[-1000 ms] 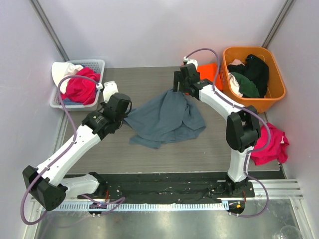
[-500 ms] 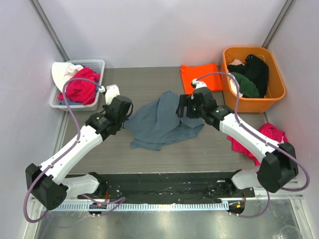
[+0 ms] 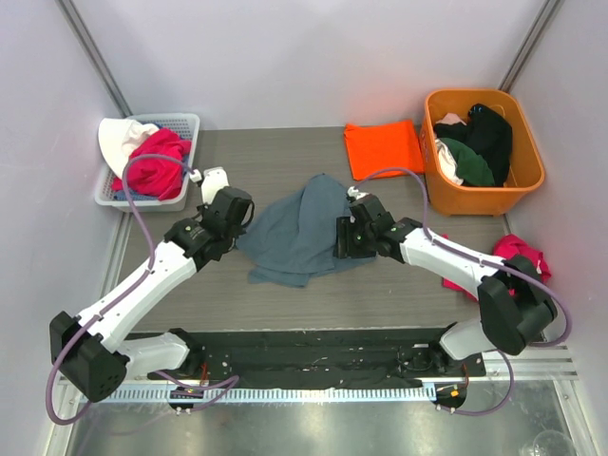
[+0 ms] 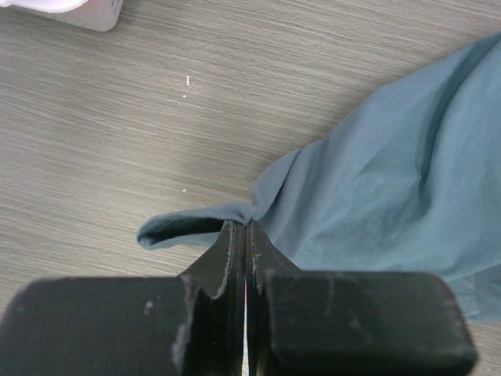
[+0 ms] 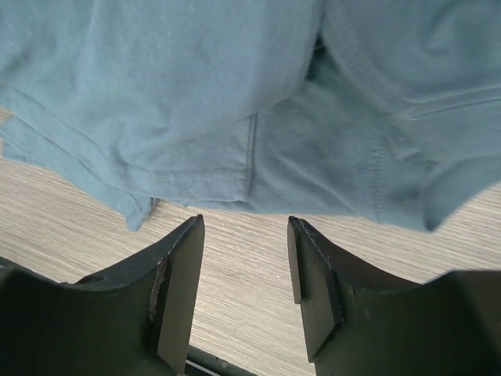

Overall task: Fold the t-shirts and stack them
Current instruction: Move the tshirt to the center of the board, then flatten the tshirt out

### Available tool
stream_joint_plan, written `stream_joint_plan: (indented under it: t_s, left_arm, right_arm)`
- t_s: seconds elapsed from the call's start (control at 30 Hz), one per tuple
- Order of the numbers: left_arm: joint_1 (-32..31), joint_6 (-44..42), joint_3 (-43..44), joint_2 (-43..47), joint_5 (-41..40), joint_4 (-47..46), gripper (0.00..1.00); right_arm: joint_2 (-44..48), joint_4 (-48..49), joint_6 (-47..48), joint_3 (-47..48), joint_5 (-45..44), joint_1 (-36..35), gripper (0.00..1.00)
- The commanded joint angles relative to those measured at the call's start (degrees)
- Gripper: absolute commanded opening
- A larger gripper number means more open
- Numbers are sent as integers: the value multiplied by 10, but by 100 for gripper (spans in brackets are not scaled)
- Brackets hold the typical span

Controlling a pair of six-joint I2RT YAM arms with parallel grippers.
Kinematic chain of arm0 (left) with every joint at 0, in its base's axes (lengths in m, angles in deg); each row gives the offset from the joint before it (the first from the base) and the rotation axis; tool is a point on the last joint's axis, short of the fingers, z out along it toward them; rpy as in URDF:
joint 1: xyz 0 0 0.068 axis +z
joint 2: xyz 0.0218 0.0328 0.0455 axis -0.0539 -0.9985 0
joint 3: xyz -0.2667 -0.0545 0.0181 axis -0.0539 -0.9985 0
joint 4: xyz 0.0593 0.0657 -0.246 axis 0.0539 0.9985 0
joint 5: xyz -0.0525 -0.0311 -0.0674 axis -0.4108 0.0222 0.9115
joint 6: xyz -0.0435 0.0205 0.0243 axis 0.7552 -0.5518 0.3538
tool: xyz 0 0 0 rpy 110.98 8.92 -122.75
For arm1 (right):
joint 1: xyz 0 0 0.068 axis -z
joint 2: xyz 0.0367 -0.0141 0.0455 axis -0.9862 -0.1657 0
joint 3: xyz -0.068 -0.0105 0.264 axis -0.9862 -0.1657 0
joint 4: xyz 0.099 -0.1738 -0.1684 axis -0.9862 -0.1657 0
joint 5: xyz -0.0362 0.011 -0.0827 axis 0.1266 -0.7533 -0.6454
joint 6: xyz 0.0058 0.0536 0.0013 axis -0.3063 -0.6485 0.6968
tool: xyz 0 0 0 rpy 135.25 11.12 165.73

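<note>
The slate blue-grey t-shirt (image 3: pixel 299 233) lies crumpled in the middle of the table. My left gripper (image 3: pixel 237 224) is shut on a fold of its left edge, and the pinched cloth (image 4: pixel 235 213) shows at the fingertips (image 4: pixel 247 225). My right gripper (image 3: pixel 339 238) hovers at the shirt's right side. Its jaws are open over bare table, just short of the hem (image 5: pixel 196 176), and hold nothing. The orange t-shirt (image 3: pixel 382 147) lies folded flat at the back, apart from both grippers.
An orange tub (image 3: pixel 525 185) with dark and white clothes stands at the back right. A white basket (image 3: pixel 191 122) with red and white clothes stands at the back left. A pink garment (image 3: pixel 521 258) lies at the right edge under the right arm.
The right gripper moved from the shirt's far edge toward me, down to its right hem. The shirt's far part stayed about as it was. The orange t-shirt came into full view. The left gripper kept its hold.
</note>
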Motion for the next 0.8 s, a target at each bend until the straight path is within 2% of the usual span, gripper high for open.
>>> stream_joint_plan:
  t_s: [0.0, 0.4, 0.77]
  left_arm:
    - [3, 10, -5, 22, -7, -4, 0]
    - [3, 10, -12, 30, -10, 4, 0]
    - [3, 10, -15, 32, -11, 6, 0]
  right_arm:
    - [-31, 30, -10, 19, 9, -20, 54]
    - [-81, 36, -29, 23, -3, -77, 54]
    - [-85, 28, -22, 34, -45, -80, 53]
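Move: The t-shirt's near edge, where the half-open right hand is headed, lies about 4 cm to its left, 1 cm nearer the base and some 6 cm below. From the right hand, the folded orange shirt is about 21 cm ahead and 9 cm right, and the orange basket about 21 cm ahead and 30 cm right. From the left hand, which pinches the t-shirt's left corner, that near edge is about 20 cm right, 4 cm back and 16 cm below. The t-shirt's near edge is what the right hand closes in on: it sinks about 4.5 cm while travelling some 3.5 cm left and 3 cm back, then eases to a stop with its fingers still half open, the wrist tipping and turning counter-clockwise only slightly. Whether the tips touch can't be seen. The left hand stays nearly in place and keeps its pinch on the raised corner. ##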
